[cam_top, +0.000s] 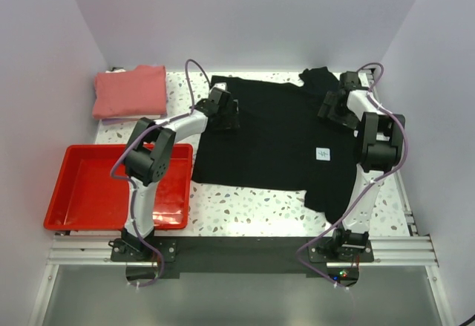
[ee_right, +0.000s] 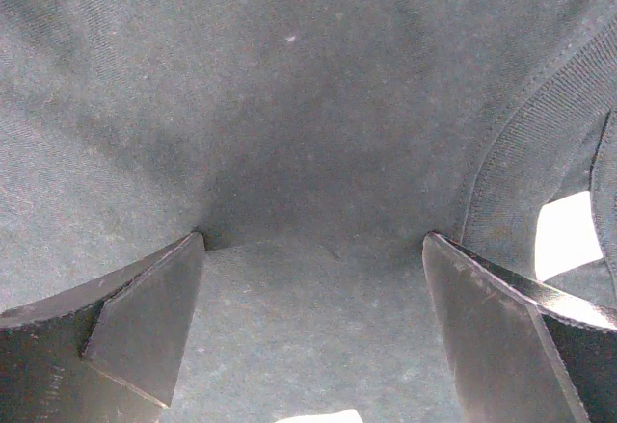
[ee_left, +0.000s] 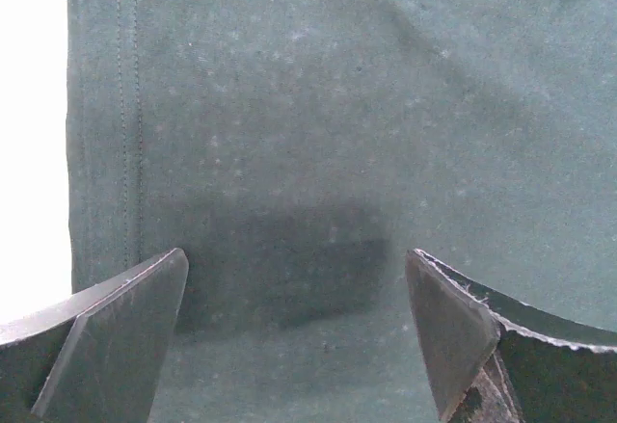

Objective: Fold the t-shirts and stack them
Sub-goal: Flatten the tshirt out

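Note:
The black t-shirt [cam_top: 274, 140] lies spread flat on the table, its small white label [cam_top: 323, 154] facing up. The folded salmon-pink t-shirt [cam_top: 130, 92] rests at the back left. My left gripper [cam_top: 225, 115] hovers open just above the shirt's left side; in the left wrist view its fingers [ee_left: 125, 327] straddle dark cloth [ee_left: 337, 124] beside the stitched hem [ee_left: 125, 115]. My right gripper [cam_top: 332, 108] is open at the shirt's back right. Its fingertips [ee_right: 164, 307] press down into the cloth [ee_right: 289, 105], close to the ribbed collar [ee_right: 535, 144]. Neither gripper holds anything.
A red plastic tray [cam_top: 82, 192] sits at the front left, beside the left arm. White walls close in the table on the left, back and right. Bare speckled tabletop [cam_top: 245, 207] shows in front of the shirt.

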You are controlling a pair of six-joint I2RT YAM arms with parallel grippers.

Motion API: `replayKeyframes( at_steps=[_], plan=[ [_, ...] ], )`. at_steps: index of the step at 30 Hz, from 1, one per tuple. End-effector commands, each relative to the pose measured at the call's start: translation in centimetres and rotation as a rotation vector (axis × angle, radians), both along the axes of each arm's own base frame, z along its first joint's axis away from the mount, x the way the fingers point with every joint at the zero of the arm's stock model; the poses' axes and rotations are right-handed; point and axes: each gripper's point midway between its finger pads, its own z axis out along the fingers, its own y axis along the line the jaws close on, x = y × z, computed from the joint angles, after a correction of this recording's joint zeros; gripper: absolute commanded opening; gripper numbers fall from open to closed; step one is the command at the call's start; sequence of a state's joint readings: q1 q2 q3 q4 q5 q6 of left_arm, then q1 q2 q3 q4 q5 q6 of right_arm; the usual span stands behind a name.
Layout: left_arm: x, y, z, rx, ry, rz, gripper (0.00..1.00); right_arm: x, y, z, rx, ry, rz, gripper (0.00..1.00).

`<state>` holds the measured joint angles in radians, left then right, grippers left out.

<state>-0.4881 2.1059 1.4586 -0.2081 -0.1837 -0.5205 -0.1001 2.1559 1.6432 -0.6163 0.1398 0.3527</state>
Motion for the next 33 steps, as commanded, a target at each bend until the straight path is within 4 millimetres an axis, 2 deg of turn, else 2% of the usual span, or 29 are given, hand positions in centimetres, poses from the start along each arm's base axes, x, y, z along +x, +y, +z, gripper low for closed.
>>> replayKeyframes(
  at_steps=[1,8,12,15,16,17,18,19,21,22,24,25,26,27,28,29,30,31,32,33],
  plan=[
    [-0.5,-0.3,-0.9,-0.012,0.040,0.033,1.00,1.0,-1.4,-1.4,-0.003,0.005,0.005,0.99],
    [-2.2,-0.7,-2.1,-0.041,0.086,0.035,1.00,1.4,-2.2,-2.8,0.016,0.025,0.027,0.99],
    [-2.6,-0.1,-1.7,-0.022,0.096,0.068,1.00,2.5,-1.9,-2.1,0.034,-0.006,0.061,0.99],
    [-1.0,-0.2,1.0,-0.007,0.021,0.057,1.00,3.9,-1.6,0.7,0.045,-0.052,0.085,0.99],
    [0.0,-0.4,3.1,-0.001,-0.004,0.060,1.00,4.4,-1.5,2.1,0.050,-0.078,0.091,0.99],
    [0.5,-0.3,4.3,0.020,-0.028,0.064,1.00,4.6,-1.4,3.2,0.050,-0.100,0.097,0.99],
    [0.9,-0.4,5.5,0.024,-0.048,0.069,1.00,4.9,-1.3,5.5,0.047,-0.149,0.102,0.99],
    [1.2,-0.8,7.6,0.013,-0.084,0.067,1.00,4.8,-1.2,6.7,0.049,-0.171,0.107,0.99],
    [0.5,-1.4,9.2,0.002,-0.111,0.058,1.00,4.2,-1.0,8.8,0.046,-0.204,0.104,0.99],
    [-0.5,-1.3,9.8,-0.004,-0.113,0.054,1.00,3.3,-0.8,10.9,0.043,-0.246,0.093,0.99],
    [-2.3,-1.4,9.7,-0.014,-0.091,0.074,1.00,2.0,-0.4,12.5,0.054,-0.283,0.071,0.99],
    [-4.1,-0.6,9.2,-0.005,-0.061,0.084,1.00,0.4,0.0,13.2,0.073,-0.306,0.036,0.99],
    [-5.4,-0.8,8.9,-0.018,-0.044,0.105,1.00,-0.4,1.1,13.8,0.119,-0.332,0.047,0.99],
    [-7.5,0.2,8.2,-0.007,-0.018,0.114,1.00,-1.2,1.8,14.1,0.144,-0.351,0.045,0.99],
    [-8.9,0.7,7.7,0.000,0.003,0.122,1.00,-2.8,2.5,14.4,0.171,-0.389,0.029,0.99],
    [-10.3,0.5,7.3,-0.014,0.018,0.140,1.00,-3.6,3.1,14.5,0.186,-0.407,0.033,0.99],
    [-11.6,0.8,6.8,-0.012,0.036,0.147,1.00,-4.4,3.8,14.4,0.205,-0.415,0.043,0.99],
    [-13.7,1.7,6.0,-0.001,0.062,0.147,1.00,-6.0,4.2,13.2,0.219,-0.396,0.037,0.99],
    [-15.1,1.4,5.7,-0.014,0.071,0.158,1.00,-6.9,4.4,14.1,0.219,-0.420,0.040,0.99],
    [-16.8,2.1,4.4,0.001,0.103,0.163,1.00,-7.7,4.6,14.1,0.220,-0.420,0.041,0.99]
  ],
)
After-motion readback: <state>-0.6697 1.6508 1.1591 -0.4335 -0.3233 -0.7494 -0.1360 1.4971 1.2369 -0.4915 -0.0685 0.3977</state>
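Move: The dark t-shirt lies spread under both open grippers, about 1 cm below each. From the left hand, its near hem corner is roughly 22 cm back and 10 cm left; the red bin's middle lies some 26 cm back and 40 cm left. From the right hand, the white patch is about 16 cm back and 7 cm left, the collar opening 6 cm back and 7 cm right, the far sleeve 12 cm ahead and 7 cm left. Slide the right gripper's open fingertips forward about 4 cm and slightly right, dragging the cloth, then lift clear about 15 cm, tilting the fingertips up and coming back and left over the shirt. Keep the left gripper on the cloth near the hem, easing a little right, then raise it and swing back about 13 cm towards the near hem corner, fingers staying open. ##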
